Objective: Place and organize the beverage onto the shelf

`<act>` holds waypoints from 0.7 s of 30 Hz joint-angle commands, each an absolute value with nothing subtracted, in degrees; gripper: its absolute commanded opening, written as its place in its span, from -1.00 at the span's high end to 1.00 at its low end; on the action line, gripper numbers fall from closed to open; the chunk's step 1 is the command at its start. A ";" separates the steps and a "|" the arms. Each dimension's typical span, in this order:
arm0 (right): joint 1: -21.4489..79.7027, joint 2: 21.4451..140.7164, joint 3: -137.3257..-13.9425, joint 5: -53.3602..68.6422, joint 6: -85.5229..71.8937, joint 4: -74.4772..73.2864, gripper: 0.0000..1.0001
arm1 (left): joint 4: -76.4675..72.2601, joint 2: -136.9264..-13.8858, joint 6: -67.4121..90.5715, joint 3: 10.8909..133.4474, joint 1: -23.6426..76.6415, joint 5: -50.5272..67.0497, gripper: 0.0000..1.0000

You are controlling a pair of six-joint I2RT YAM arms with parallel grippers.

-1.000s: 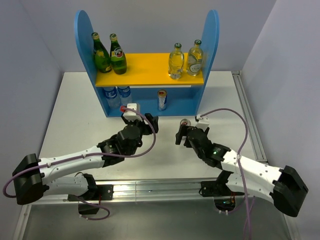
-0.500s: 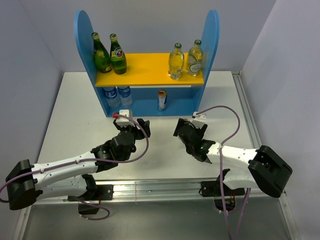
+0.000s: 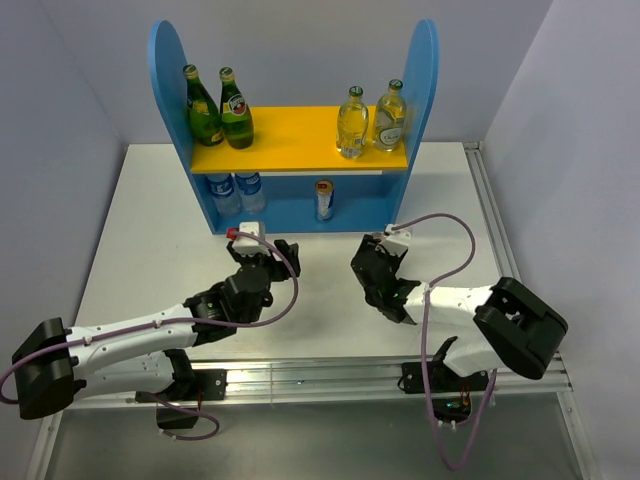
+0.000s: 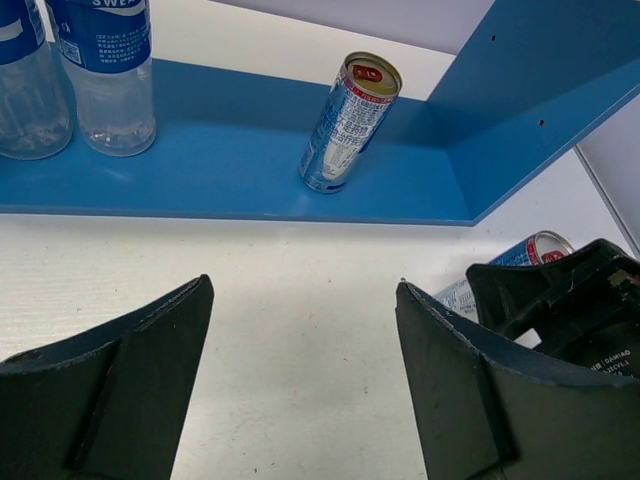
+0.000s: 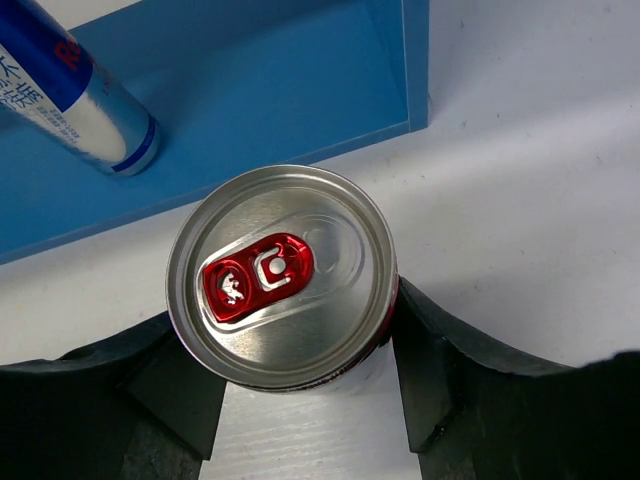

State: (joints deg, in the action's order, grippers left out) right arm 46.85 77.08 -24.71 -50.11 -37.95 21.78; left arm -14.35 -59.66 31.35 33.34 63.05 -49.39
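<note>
A slim can with a silver lid and red tab stands upright on the table in front of the shelf. My right gripper is shut on it, one finger against each side. From above, the right gripper hides the can. The left wrist view shows the can's top behind my right gripper's fingers. My left gripper hovers open over bare table to its left. Another slim can stands on the lower tier. Two dark green bottles and two clear bottles stand on the yellow board.
Two blue-labelled water bottles stand at the left of the lower tier, to the left of the can there. The shelf's blue right panel rises just behind my right gripper. A metal rail runs along the table's right edge.
My right gripper moved over the can and closed its fingers onto it. My left arm drew back from the shelf toward the near left, still open.
</note>
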 commanded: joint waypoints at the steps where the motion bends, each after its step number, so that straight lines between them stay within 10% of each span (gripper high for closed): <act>1: 46.93 79.10 -27.06 -51.24 -40.51 20.92 0.44 | -17.49 -59.77 32.43 33.22 63.37 -49.83 -0.60; 4: 47.02 79.71 -31.09 -52.29 -41.22 17.59 0.99 | -18.54 -59.41 32.34 32.26 63.37 -49.66 -0.60; 21: 43.51 93.59 -50.00 -53.09 -23.12 25.57 1.00 | -16.96 -55.02 31.64 30.32 63.28 -52.56 -0.62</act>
State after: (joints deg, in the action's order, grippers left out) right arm 45.54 91.83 -45.52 -50.96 -27.27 19.38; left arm -15.99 -56.66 31.33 30.94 63.09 -50.98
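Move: On the lower shelf, the free place to the right of the standing can lies about 13 cm ahead and 5 cm to the left of the right hand, at nearly its height; that hand already grips the last can. The standing can is some 14 cm ahead and 10 cm left of the right hand; the shelf's right side panel is roughly 13 cm ahead and 4 cm right. From the left hand the free place lies about 18 cm ahead, 16 cm right and 12 cm below. Carrying the can between its closed-in fingers, the right hand starts slowly and then quickens forward, about 6.5 cm, and some 5 cm to the left, towards the lower shelf and the standing can. It rises about 4 cm along the way, mostly in the later part, and rolls slightly so that its left side dips, while the fingers keep their pinch. ##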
